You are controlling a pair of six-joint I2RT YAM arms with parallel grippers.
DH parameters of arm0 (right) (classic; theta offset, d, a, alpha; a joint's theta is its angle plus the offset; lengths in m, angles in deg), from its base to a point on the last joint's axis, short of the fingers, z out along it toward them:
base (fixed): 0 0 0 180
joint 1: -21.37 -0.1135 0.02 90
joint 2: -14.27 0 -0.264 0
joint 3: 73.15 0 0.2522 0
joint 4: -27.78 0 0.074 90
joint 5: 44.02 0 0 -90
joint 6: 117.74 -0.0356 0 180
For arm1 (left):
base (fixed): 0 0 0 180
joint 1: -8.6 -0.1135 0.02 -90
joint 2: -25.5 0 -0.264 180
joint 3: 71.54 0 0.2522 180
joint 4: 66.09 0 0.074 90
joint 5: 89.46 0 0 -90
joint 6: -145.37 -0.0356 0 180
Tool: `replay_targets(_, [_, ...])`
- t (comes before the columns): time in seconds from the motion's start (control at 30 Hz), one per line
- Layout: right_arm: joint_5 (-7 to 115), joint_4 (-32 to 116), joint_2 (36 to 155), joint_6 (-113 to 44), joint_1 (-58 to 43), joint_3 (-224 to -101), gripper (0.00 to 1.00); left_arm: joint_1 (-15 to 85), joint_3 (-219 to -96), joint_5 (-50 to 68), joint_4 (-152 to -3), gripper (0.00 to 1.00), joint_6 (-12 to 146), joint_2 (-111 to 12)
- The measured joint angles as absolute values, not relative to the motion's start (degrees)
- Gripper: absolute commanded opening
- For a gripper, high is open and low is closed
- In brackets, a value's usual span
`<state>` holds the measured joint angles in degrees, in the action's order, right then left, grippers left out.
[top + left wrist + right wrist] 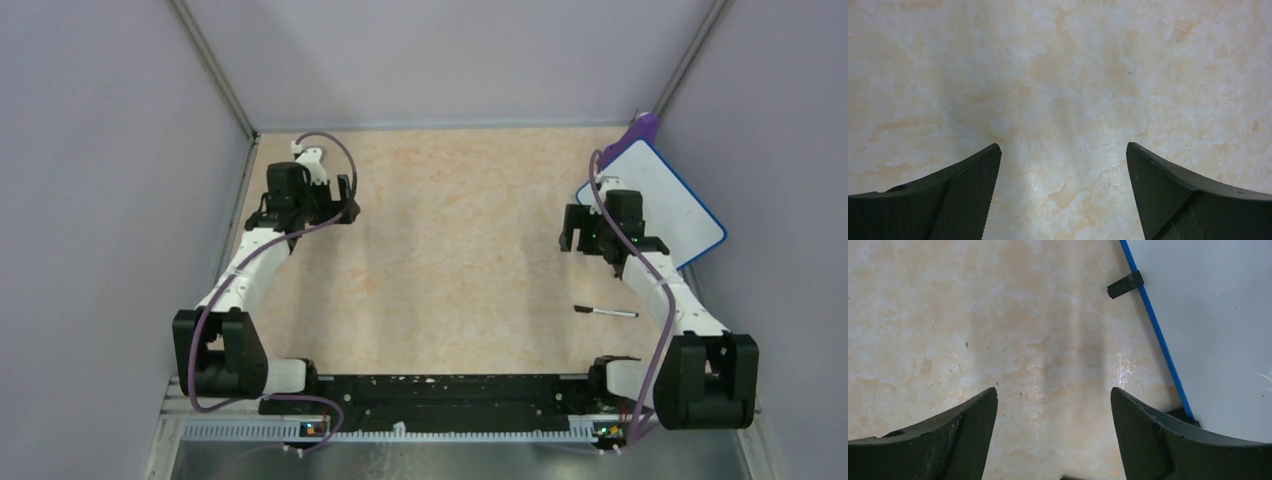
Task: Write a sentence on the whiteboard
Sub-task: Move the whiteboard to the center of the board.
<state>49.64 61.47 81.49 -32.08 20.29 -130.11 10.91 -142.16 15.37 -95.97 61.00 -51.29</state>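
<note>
The whiteboard [668, 205] sits tilted at the table's back right corner, white with a thin blue rim. Its face is blank where it shows; no sentence is visible on it. In the right wrist view the whiteboard [1218, 330] fills the right side, a black foot [1124, 285] sticking out from its blue rim. My right gripper [572, 230] hovers just left of the board, open [1054, 392], with only bare table between its fingers. My left gripper [347, 198] is at the far left, open [1063, 150] over bare table. A black marker [605, 312] lies on the table nearer the bases than the right gripper.
A purple object [643, 130] sits behind the whiteboard in the back right corner. Grey walls close the table in on the left, right and back. The tabletop [450, 240] is beige and mottled.
</note>
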Motion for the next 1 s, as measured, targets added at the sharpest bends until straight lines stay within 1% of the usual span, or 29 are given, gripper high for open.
replay_targets(0.07, [49.27,60.26,82.39,-31.84,20.29,-130.20,0.80,10.91,-142.16,15.41,-95.47,0.99,61.31,-51.27])
replay_targets(0.17, [50.69,60.64,85.21,-27.35,20.09,-132.23,0.75,10.91,-142.16,16.00,-94.62,0.99,61.31,-51.27])
replay_targets(0.33, [54.78,64.29,90.87,-11.18,19.78,-141.26,0.69,10.91,-142.14,16.94,-94.36,0.99,60.96,-51.27])
replay_targets(0.5, [53.53,66.84,95.81,6.55,19.52,-148.30,0.65,10.91,-142.14,18.34,-94.38,0.99,60.04,-51.25])
replay_targets(0.53, [53.10,67.00,96.71,9.80,19.52,-148.73,0.63,10.91,-142.14,18.80,-94.38,0.99,59.93,-51.25])
replay_targets(0.7, [51.52,69.09,100.49,25.39,18.87,-148.78,0.59,10.91,-142.14,20.99,-94.40,0.99,59.60,-51.25])
replay_targets(0.8, [50.67,68.77,101.89,32.32,17.73,-148.45,0.54,10.91,-142.14,22.25,-94.42,0.99,59.45,-51.25])
replay_targets(1.0, [48.22,67.87,106.69,43.29,16.13,-148.03,0.52,10.91,-142.14,23.98,-94.44,0.99,58.68,-51.25])
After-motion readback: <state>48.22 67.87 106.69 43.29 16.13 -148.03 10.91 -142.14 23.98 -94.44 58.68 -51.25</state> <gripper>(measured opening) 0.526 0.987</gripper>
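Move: The whiteboard lies slantwise ahead and to the right of my right hand: its middle is about 12 cm ahead, 24 cm right and 9 cm below. The black clip on its near long edge is closer, roughly 11 cm ahead and 9 cm right. The marker lies some 12 cm back and 7 cm right. From my left hand the whiteboard is about 76 cm to the right, 6 cm ahead and 15 cm lower. I carry my right hand about 8 cm forward towards the whiteboard's near edge, by the clip, arching up some 3 cm before sinking to nearly 3 cm below where I began. On the way I roll the wrist counter-clockwise by some 75 degrees and narrow the fingers to about half open, still empty. My left hand, open, drifts a couple of centimetres right. ##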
